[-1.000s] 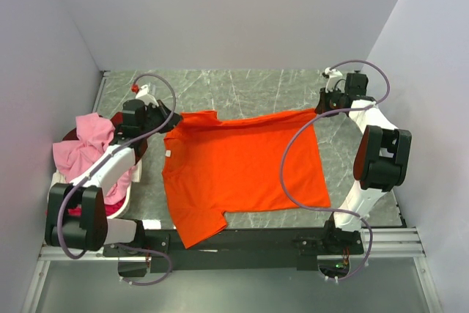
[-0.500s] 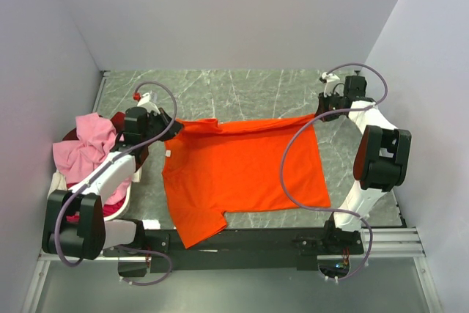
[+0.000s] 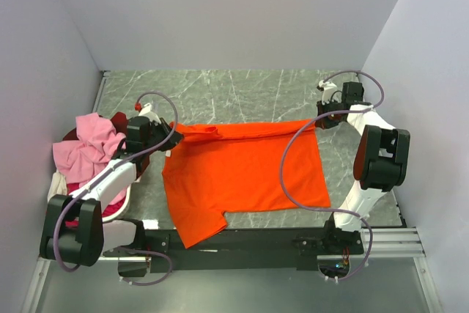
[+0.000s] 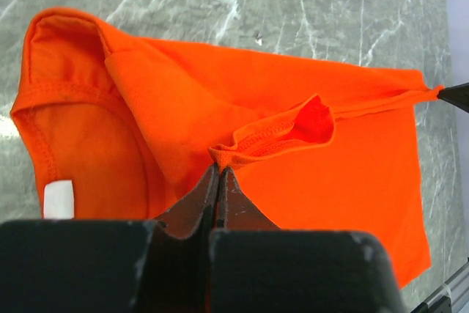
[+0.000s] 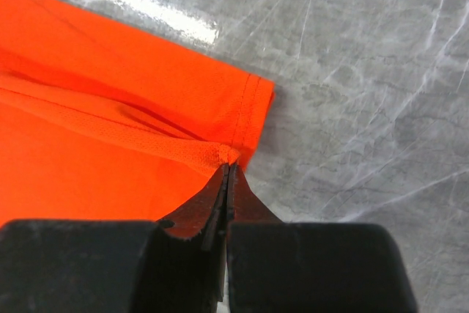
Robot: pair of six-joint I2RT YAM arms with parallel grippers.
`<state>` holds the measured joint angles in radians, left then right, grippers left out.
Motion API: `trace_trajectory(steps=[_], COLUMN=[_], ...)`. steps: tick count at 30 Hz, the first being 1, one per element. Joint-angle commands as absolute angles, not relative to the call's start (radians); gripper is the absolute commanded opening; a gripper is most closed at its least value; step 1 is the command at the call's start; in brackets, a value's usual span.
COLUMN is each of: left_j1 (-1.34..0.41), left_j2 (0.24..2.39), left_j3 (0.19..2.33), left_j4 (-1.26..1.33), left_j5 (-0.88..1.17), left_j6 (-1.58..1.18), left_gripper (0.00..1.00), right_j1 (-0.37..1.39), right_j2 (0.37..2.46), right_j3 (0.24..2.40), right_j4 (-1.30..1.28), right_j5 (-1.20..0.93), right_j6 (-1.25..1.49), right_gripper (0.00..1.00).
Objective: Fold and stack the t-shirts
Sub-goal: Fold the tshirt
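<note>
The bright orange t-shirt (image 3: pixel 245 170) lies spread on the grey marble table, its near sleeve hanging over the front edge. My left gripper (image 3: pixel 173 129) is shut on the shirt's far left edge by the sleeve (image 4: pixel 286 133), lifting a fold. My right gripper (image 3: pixel 318 116) is shut on the far right hem corner (image 5: pixel 227 153). The far edge is stretched between both grippers and doubled toward the front. The white neck label (image 4: pixel 58 199) shows in the left wrist view. Pink and magenta t-shirts (image 3: pixel 86 148) lie heaped at the left.
A white basket (image 3: pixel 126 197) at the left holds the heaped shirts, beside my left arm. Grey walls close the table on three sides. The black mounting rail (image 3: pixel 256 238) runs along the front edge. Bare marble (image 3: pixel 242 93) lies behind the shirt.
Both grippers have drawn the shirt's far edge toward the front, so the far part folds over the body. The left gripper moved nearer; the right gripper shifted slightly.
</note>
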<state>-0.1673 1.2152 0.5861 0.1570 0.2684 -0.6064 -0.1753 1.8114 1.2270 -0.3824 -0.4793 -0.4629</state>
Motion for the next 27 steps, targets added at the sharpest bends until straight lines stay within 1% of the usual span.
trace_trajectory(steps=[1,5,7,8,9,11,12,15,18,21,24,25,27], left_j1=[-0.172,-0.172,-0.172,-0.172,-0.172,-0.172,-0.172,-0.172,-0.172,-0.172,-0.172,-0.172,-0.172], left_j2=[1.175,1.157,1.152,1.152,1.157,1.164,1.167,1.172,1.170,1.155,1.115,1.102,1.048], left_j3=[0.568,0.546,0.532,0.528,0.526,0.519,0.517,0.517,0.520,0.506,0.477,0.460,0.443], left_j4=[0.172,0.160,0.160,0.161,0.163,0.172,0.173,0.167,0.150,0.137,0.120,0.101,0.078], left_j5=[0.249,0.241,0.235,0.232,0.236,0.241,0.241,0.241,0.241,0.245,0.248,0.256,0.271], left_j6=[-0.623,-0.629,-0.630,-0.635,-0.635,-0.641,-0.643,-0.643,-0.643,-0.653,-0.681,-0.690,-0.729], left_gripper=[0.00,0.00,0.00,0.00,0.00,0.00,0.01,0.00,0.01,0.05,0.16,0.26,0.41], right_j1=[-0.186,-0.186,-0.186,-0.186,-0.190,-0.202,-0.212,-0.233,-0.235,-0.236,-0.236,-0.236,-0.235], right_j2=[1.786,1.779,1.766,1.760,1.744,1.721,1.706,1.652,1.608,1.575,1.562,1.559,1.554], right_j3=[1.215,1.201,1.177,1.167,1.149,1.132,1.118,1.097,1.081,1.069,1.065,1.065,1.063], right_j4=[-0.377,-0.405,-0.416,-0.420,-0.428,-0.429,-0.434,-0.442,-0.448,-0.449,-0.449,-0.449,-0.452], right_j5=[-0.457,-0.440,-0.425,-0.404,-0.394,-0.400,-0.411,-0.448,-0.483,-0.531,-0.575,-0.589,-0.598], right_j6=[-0.495,-0.543,-0.584,-0.600,-0.623,-0.637,-0.641,-0.647,-0.637,-0.597,-0.571,-0.558,-0.555], right_gripper=[0.00,0.01,0.05,0.09,0.24,0.39,0.49,0.55,0.56,0.56,0.56,0.56,0.56])
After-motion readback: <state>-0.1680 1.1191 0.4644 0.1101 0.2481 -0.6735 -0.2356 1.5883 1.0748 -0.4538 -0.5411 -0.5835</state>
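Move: The orange shirt's body, where the pinched far edge is to be laid, lies about 2 cm back and 3 cm below the left hand, and 1 cm back and 3 cm below the right. From the left hand, the white collar label is level, some 4 cm left, and the near sleeve about 24 cm back, 3 cm right. The fold's far right corner is 4 cm ahead of the right hand, 1 cm left; the near right corner is 20 cm back, 3 cm right. The shirt's pinched edge is lowered and drawn back onto the body by both closed hands. The right soon opens wide and lets go, carries on back to about 5 cm in all while dipping, then rises some 5 cm clear of the cloth. The left eases back and down, pauses, then starts to open, letting go of the sleeve end as it slips farther back and down. ##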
